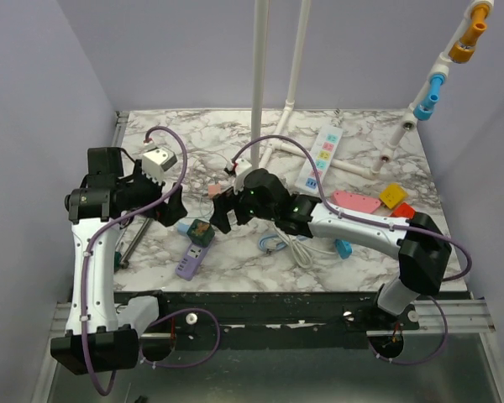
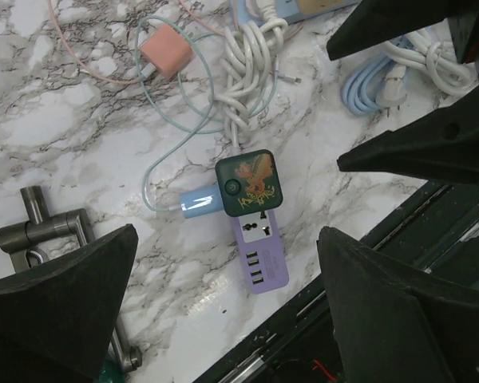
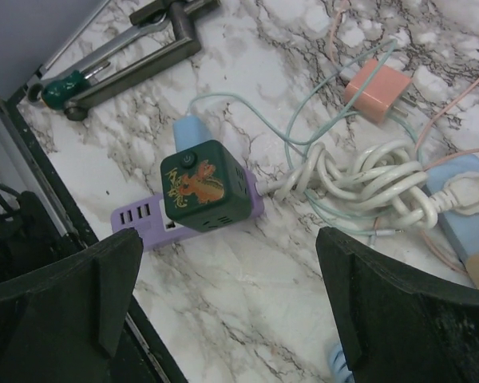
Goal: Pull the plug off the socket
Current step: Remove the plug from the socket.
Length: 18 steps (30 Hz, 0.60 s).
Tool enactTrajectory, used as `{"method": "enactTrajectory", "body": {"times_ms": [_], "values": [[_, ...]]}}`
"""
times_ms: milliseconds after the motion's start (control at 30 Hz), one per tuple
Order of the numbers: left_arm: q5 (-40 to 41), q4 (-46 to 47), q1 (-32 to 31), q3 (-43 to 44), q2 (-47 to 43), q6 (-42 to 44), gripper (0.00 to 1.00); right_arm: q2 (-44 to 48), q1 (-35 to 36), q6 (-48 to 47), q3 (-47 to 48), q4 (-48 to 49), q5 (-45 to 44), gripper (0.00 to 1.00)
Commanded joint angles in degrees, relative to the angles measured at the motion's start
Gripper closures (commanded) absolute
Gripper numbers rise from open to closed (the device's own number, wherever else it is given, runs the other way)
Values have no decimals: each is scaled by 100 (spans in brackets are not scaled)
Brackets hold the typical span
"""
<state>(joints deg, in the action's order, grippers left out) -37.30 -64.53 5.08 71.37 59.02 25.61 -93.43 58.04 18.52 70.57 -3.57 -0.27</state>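
A dark green cube plug (image 1: 202,231) (image 2: 245,183) (image 3: 203,185) sits plugged into the purple socket strip (image 1: 189,260) (image 2: 260,254) (image 3: 137,220) near the table's front edge. A light-blue plug (image 2: 199,203) (image 3: 186,130) lies against the cube's side. My left gripper (image 1: 173,210) (image 2: 223,319) hovers open above and left of the strip, holding nothing. My right gripper (image 1: 224,215) (image 3: 231,311) hangs open just right of the cube, also empty. The strip's white cord (image 2: 243,64) (image 3: 359,175) lies coiled behind it.
A pink charger (image 2: 166,51) (image 3: 377,90) with thin cables lies behind the cube. A metal tool (image 1: 131,242) (image 3: 136,56) lies to the left. A white power strip (image 1: 319,155), white pipe frame (image 1: 260,84) and coloured flat pieces (image 1: 357,201) stand at the back right.
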Motion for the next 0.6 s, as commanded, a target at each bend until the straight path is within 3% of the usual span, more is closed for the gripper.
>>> {"method": "enactTrajectory", "body": {"times_ms": [0,267,567], "values": [[-445,15,318,416,92,-223,2,-426,281,-556,202,-264,64,0],[-399,-110,632,1123,554,-320,2,-1157,648,-951,505,-95,-413,0],[-603,-163,825,1195,1000,-83,2,-1707,673,-1326,826,55,-448,0]]}}
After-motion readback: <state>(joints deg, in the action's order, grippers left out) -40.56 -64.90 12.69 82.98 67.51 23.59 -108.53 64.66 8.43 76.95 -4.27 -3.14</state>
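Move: The green plug sits some 7 cm to the right hand's left, about level with it fore and aft and 12 cm below. Its purple socket's middle is roughly 3 cm nearer the base and 1 cm farther left than the plug. The blue plug stands about 5 cm left and 1 cm forward of the green one; the white cord bundle lies 9 cm ahead of the hand. From the left hand the green plug lies about 6 cm right, 2 cm ahead and 17 cm down. Still clear of everything as far as can be seen, the right hand heads for the green plug wide open, sinking about 8.5 cm and going some 5 cm left. It draws back a few centimetres on the way, then eases slightly forward as the descent ends, the left side dipping about 13 degrees and the hand turning a little counter-clockwise. The open left hand backs off from the plug, forward, up and left. ##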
